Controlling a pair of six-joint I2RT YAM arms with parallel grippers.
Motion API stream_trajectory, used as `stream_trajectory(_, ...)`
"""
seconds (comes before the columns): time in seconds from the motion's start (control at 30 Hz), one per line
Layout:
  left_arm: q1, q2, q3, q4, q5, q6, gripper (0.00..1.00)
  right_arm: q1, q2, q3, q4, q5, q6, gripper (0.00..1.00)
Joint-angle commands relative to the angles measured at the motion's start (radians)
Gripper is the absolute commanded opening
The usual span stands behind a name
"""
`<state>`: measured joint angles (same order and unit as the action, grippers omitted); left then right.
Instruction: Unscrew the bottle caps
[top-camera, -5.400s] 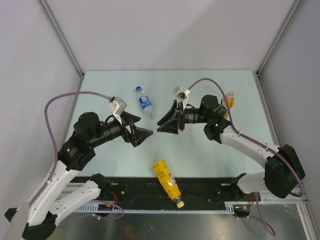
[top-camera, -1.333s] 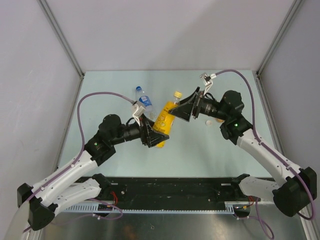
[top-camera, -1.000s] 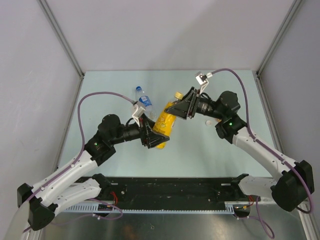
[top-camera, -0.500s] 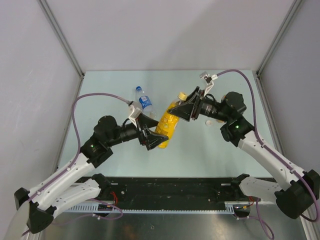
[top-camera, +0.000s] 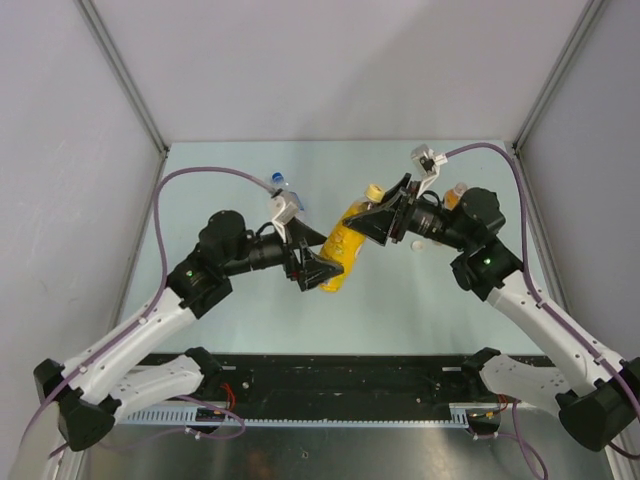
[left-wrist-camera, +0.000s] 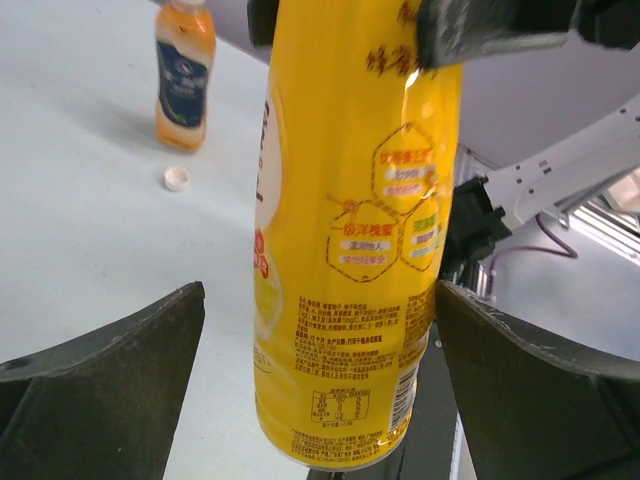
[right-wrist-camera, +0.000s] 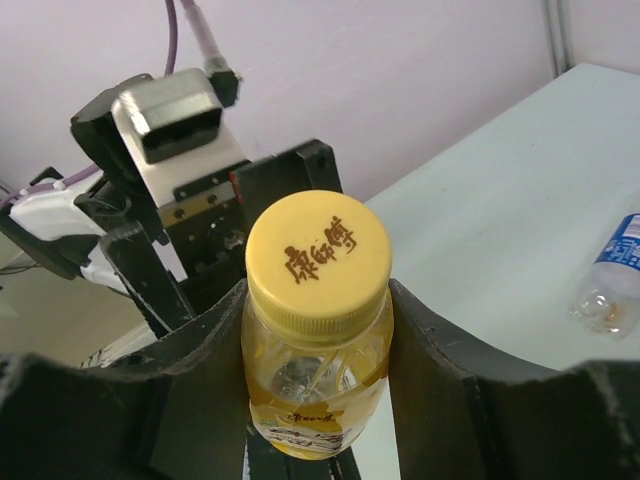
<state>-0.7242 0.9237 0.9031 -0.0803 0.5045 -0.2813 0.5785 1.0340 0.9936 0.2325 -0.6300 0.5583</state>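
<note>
The yellow bottle (top-camera: 345, 245) hangs tilted above the table, its yellow cap (right-wrist-camera: 318, 255) on top. My right gripper (right-wrist-camera: 318, 350) is shut on the bottle's shoulder just under the cap. Down at the bottle's lower end, my left gripper (left-wrist-camera: 320, 295) is open, with only one finger well clear of the bottle's sides (left-wrist-camera: 350, 250). An orange bottle (left-wrist-camera: 184, 75) with a dark blue label stands on the table, and a pale cap (left-wrist-camera: 177, 179) lies loose beside it. The clear bottle (right-wrist-camera: 612, 275) lies on its side, mostly hidden behind the left wrist in the top view.
Grey walls with metal posts (top-camera: 130, 90) enclose the pale green table (top-camera: 400, 310) on three sides. A black rail (top-camera: 400, 375) runs along the near edge between the arm bases. The pale cap (top-camera: 418, 244) lies just under the right arm.
My left gripper has let go of the yellow bottle's lower part and opened wide. The right gripper has closed under the cap and carried the bottle slightly to the right.
</note>
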Motion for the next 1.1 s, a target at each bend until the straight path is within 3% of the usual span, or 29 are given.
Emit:
stream_trajectory(0.0, 0.005, 0.058, 0.027, -0.034, 0.118, 0.029, 0.99, -0.005, -0.042, 0.045, -0.006, 0.038, -0.034, 0.28)
stream_trajectory(0.2, 0.006, 0.085, 0.007, -0.035, 0.157, 0.039, 0.99, -0.014, -0.061, 0.044, -0.011, 0.059, -0.036, 0.28)
stream_trajectory(0.3, 0.006, 0.104, 0.001, -0.034, 0.182, 0.039, 0.95, -0.017, -0.061, 0.044, -0.012, 0.061, -0.036, 0.27)
stream_trajectory(0.57, 0.005, 0.151, 0.019, -0.033, 0.269, 0.040, 0.61, -0.017, -0.050, 0.044, -0.009, 0.057, -0.032, 0.31)
stream_trajectory(0.67, 0.005, 0.154, 0.022, -0.033, 0.275, 0.046, 0.49, -0.018, -0.051, 0.044, -0.005, 0.054, -0.034, 0.42)
stream_trajectory(0.87, 0.005, 0.100, -0.002, -0.035, 0.188, 0.065, 0.40, -0.018, -0.072, 0.045, -0.011, 0.085, -0.055, 0.86)
stream_trajectory(0.97, 0.005, 0.059, -0.030, -0.038, 0.107, 0.075, 0.37, -0.019, -0.087, 0.044, -0.009, 0.114, -0.059, 0.96)
stream_trajectory(1.07, 0.005, 0.025, -0.058, -0.055, 0.022, 0.080, 0.33, -0.019, -0.104, 0.045, 0.002, 0.145, -0.058, 0.99)
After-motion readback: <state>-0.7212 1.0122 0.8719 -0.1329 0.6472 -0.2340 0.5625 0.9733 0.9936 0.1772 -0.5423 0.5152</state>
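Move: The yellow bottle, nearly upright in my right hand's grip, has its middle about 5 cm right of my open left hand, 2 cm forward and roughly level. From my right hand that middle is some 6 cm left, 2 cm back and 6 cm below. From my right hand, down on the table, the loose white cap is around 20 cm ahead and 15 cm right; the orange bottle stands about 24 cm ahead and 23 cm right. I drop my open left hand about 5 cm, easing back and slightly right and tilting a little, then close its fingers around the lower body of the yellow bottle. My right hand keeps holding below the cap, drifting under 2 cm left-to-right, until that grip is made; then its fingers open wide and let go. ##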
